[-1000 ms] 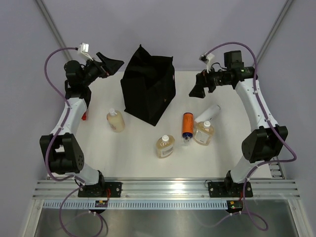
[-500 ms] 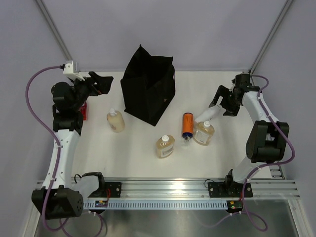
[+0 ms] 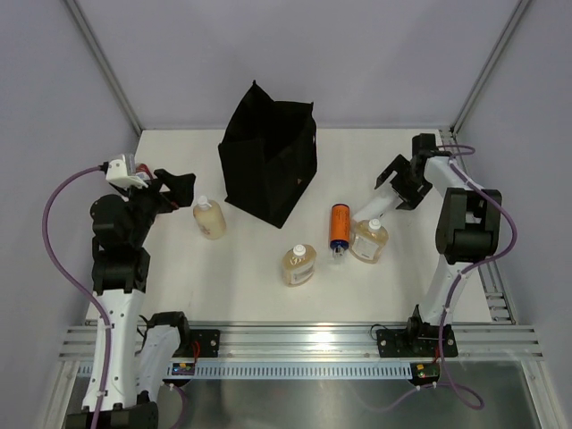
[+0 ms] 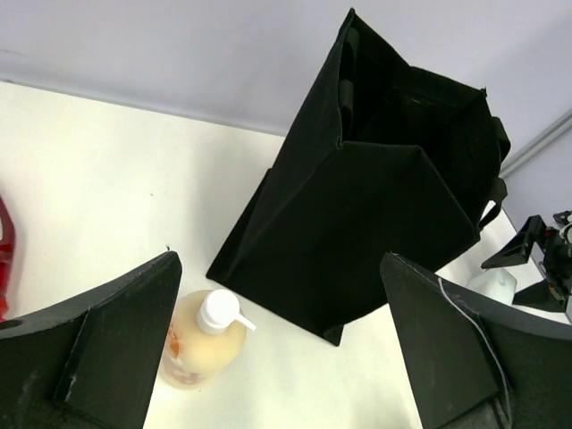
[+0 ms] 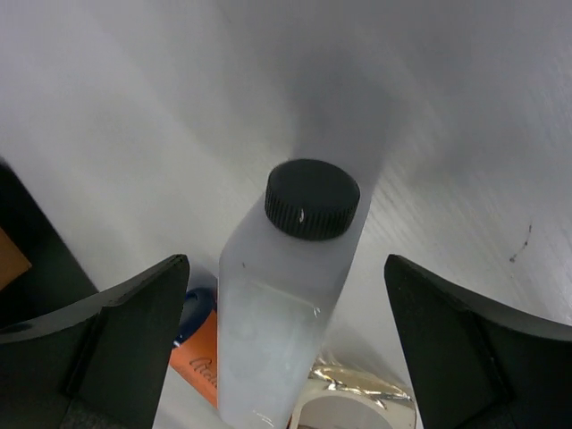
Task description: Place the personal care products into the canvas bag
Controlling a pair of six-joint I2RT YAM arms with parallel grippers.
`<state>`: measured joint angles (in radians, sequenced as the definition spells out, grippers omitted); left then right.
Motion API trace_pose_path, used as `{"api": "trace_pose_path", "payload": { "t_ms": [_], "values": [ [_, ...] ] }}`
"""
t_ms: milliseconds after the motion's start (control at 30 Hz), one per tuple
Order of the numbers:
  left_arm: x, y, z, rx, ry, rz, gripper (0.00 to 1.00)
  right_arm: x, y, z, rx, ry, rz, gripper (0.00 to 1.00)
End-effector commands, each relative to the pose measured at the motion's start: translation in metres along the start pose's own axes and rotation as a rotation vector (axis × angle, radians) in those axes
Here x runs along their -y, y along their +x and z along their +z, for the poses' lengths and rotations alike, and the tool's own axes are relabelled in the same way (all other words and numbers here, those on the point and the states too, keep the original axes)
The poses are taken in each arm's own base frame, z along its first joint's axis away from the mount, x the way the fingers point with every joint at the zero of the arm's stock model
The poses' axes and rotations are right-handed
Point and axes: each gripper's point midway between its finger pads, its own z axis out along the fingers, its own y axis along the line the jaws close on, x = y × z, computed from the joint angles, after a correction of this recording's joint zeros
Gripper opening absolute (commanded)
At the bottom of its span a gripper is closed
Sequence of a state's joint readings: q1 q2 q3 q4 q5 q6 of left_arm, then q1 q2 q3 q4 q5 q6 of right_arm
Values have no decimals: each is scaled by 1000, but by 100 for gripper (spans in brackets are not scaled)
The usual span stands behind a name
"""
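Note:
The black canvas bag (image 3: 268,165) stands open at the table's back middle and also shows in the left wrist view (image 4: 384,206). One amber bottle (image 3: 210,219) stands left of it, two more (image 3: 299,265) (image 3: 369,239) sit in front, and an orange cylinder bottle (image 3: 340,228) lies between them. My left gripper (image 3: 172,189) is open and empty, just left of the left amber bottle (image 4: 201,340). My right gripper (image 3: 396,186) is open, straddling a frosted silver-white bottle (image 5: 286,304) with a black cap. The red container (image 4: 4,259) shows at the left edge. No white tube shows.
The orange bottle (image 5: 201,353) and an amber bottle's cap (image 5: 357,407) lie close under the frosted bottle. Metal frame posts (image 3: 103,67) rise at the back corners. A rail (image 3: 295,340) runs along the near edge.
My left gripper has swung across from beside the bag top to the left amber bottle. My right gripper has moved right, then settled over the frosted bottle. No product has moved.

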<state>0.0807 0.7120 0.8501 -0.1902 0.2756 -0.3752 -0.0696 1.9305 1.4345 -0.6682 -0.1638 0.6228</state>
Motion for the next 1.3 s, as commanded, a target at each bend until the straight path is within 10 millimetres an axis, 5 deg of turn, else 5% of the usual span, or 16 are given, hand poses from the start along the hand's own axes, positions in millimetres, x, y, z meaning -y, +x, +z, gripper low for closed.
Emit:
{"api": "trace_pose_path", "payload": {
  "t_ms": [0, 200, 500, 633, 767, 867, 1000, 1267],
  "values": [
    [-11, 2, -8, 5, -62, 15, 99, -22, -21, 1, 99, 31, -1, 99],
    [-11, 11, -16, 5, -68, -24, 99, -39, -13, 24, 99, 129, -103, 99],
    [-8, 15, -18, -27, -56, -21, 99, -4, 11, 28, 19, 268, -183, 95],
    [-7, 19, -16, -33, -40, -30, 99, -7, 16, 32, -7, 237, -173, 84],
    [-5, 17, -15, -33, -33, -28, 99, -16, 12, 33, -4, 193, -163, 60],
    [-3, 19, -16, -47, -22, -26, 99, -23, 3, 27, -9, 131, -130, 35],
    [-4, 32, -17, -85, -16, -38, 99, -20, -37, 8, 31, -11, -27, 1],
    [-5, 32, -18, -76, -17, -36, 99, -62, -65, -49, 27, -385, -17, 0]
  ]
}}
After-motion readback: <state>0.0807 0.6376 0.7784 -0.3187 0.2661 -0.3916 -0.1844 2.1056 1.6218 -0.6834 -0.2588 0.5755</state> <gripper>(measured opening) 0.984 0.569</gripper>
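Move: Lying just below the open right hand, with its black-capped end nearest, is the white bottle; its middle is about 3 cm back, 5 cm left and 4 cm below. The orange bottle lies some 12 cm back and 17 cm left of that hand, the amber bottle about 15 cm back and 8 cm left. From the left hand, high over its own side, the white bottle is roughly 10 cm ahead, 50 cm right and 31 cm down. Sweeping about 4 cm forward and 3 cm left over the white bottle's cap end, the right hand sinks and draws back some 3 cm, then shuts its wide-open fingers across the body just below the cap. Keeping this pinch, it pulls the bottle roughly 7 cm right and 3 cm forward, rising about 2 cm and rolling some 15 degrees. The left hand, open and empty, eases down about 4 cm and slightly back. ##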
